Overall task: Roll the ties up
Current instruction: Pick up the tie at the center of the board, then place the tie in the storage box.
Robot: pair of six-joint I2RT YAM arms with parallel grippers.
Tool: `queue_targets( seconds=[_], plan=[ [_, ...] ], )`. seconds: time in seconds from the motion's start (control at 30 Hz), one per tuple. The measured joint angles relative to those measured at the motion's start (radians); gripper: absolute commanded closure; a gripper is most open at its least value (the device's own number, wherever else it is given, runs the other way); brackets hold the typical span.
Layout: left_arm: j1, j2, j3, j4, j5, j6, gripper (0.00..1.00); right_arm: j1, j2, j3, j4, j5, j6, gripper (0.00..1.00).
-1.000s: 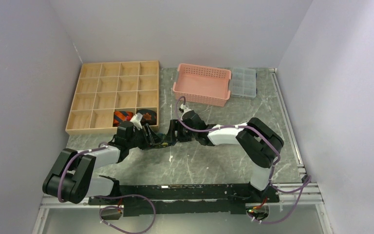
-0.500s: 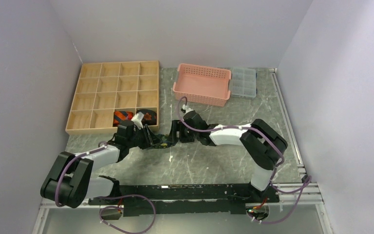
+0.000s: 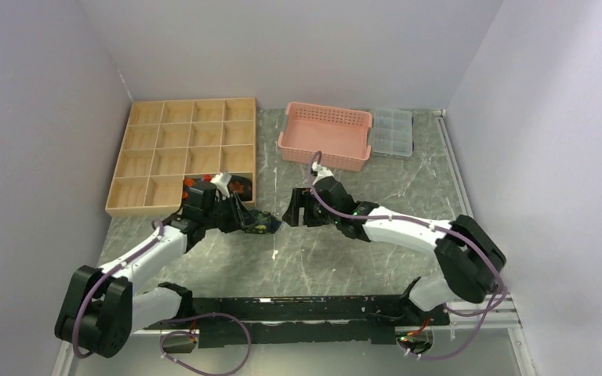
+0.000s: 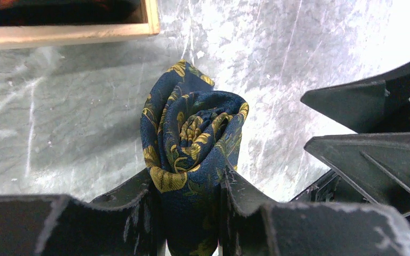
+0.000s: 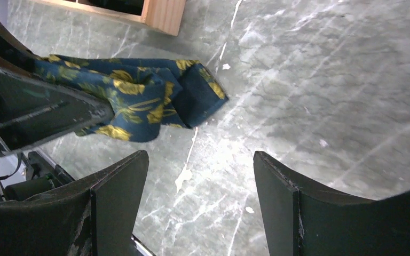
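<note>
A dark blue tie with yellow-green floral print [image 4: 192,133] is wound into a roll, and my left gripper [image 4: 189,178] is shut on it, one finger on each side. From above, the rolled tie [image 3: 261,225] sits in front of the wooden tray's near right corner, with the left gripper [image 3: 249,222] on it. My right gripper [image 3: 296,211] stands open just right of the roll, apart from it. In the right wrist view the tie [image 5: 139,96] lies left of the right gripper [image 5: 200,160], which has only bare table between its fingers. Orange bits of other ties [image 3: 240,185] show in the tray.
The wooden compartment tray [image 3: 165,149] fills the back left, its corner [image 4: 85,33] just beyond the roll. A pink basket [image 3: 325,135] and a clear plastic organiser [image 3: 392,131] stand at the back. White specks dot the marble table [image 3: 321,258].
My left gripper has closed on the rolled floral tie. The right gripper has drawn back to the right, with its arm swung outward.
</note>
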Motion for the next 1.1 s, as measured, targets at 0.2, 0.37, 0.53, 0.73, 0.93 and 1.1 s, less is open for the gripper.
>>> queue_targets(
  seconds=[0.2, 0.37, 0.53, 0.73, 0.93, 1.1],
  plan=[
    [-0.009, -0.036, 0.145, -0.205, -0.06, 0.042, 0.97, -0.006, -0.126, -0.066, -0.028, 0.055, -0.018, 0.23],
    [-0.014, -0.043, 0.302, -0.391, -0.126, 0.092, 0.97, -0.026, -0.177, -0.114, -0.047, 0.066, -0.024, 0.23],
    [-0.014, -0.037, 0.467, -0.527, -0.179, 0.145, 0.97, -0.044, -0.229, -0.15, -0.054, 0.066, -0.028, 0.22],
    [-0.013, 0.076, 0.726, -0.617, -0.217, 0.217, 0.97, -0.061, -0.252, -0.156, -0.051, 0.064, -0.035, 0.22],
    [0.054, 0.298, 0.937, -0.614, -0.171, 0.274, 0.97, -0.071, -0.206, -0.147, -0.045, 0.056, -0.034, 0.22],
    [0.173, 0.475, 1.007, -0.574, -0.061, 0.316, 0.97, -0.071, -0.192, -0.135, -0.042, 0.054, -0.035, 0.22]
  ],
)
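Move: My left hand already holds the rolled tie just above the table. The empty compartment in the tray's right column, second row from the near edge, lies about 17 cm ahead, 3 cm left and 4 cm lower. In the near row, the maple-leaf tie is some 9 cm ahead and 3 cm left, the striped tie 8 cm ahead and 13 cm left. The pink basket sits 23 cm ahead and 21 cm right. From my right hand that compartment is roughly 15 cm ahead and 15 cm left. With the rolled tie kept pinched, I first lift my left hand some 17 cm, nearly straight up, then swing it forward over the tray's near row, about 17 cm in all. At the end it bears slightly left and starts sinking; the wrist rolls some 15 degrees, left side up. My empty right hand backs off about 5 cm to the right, fingers still open. ##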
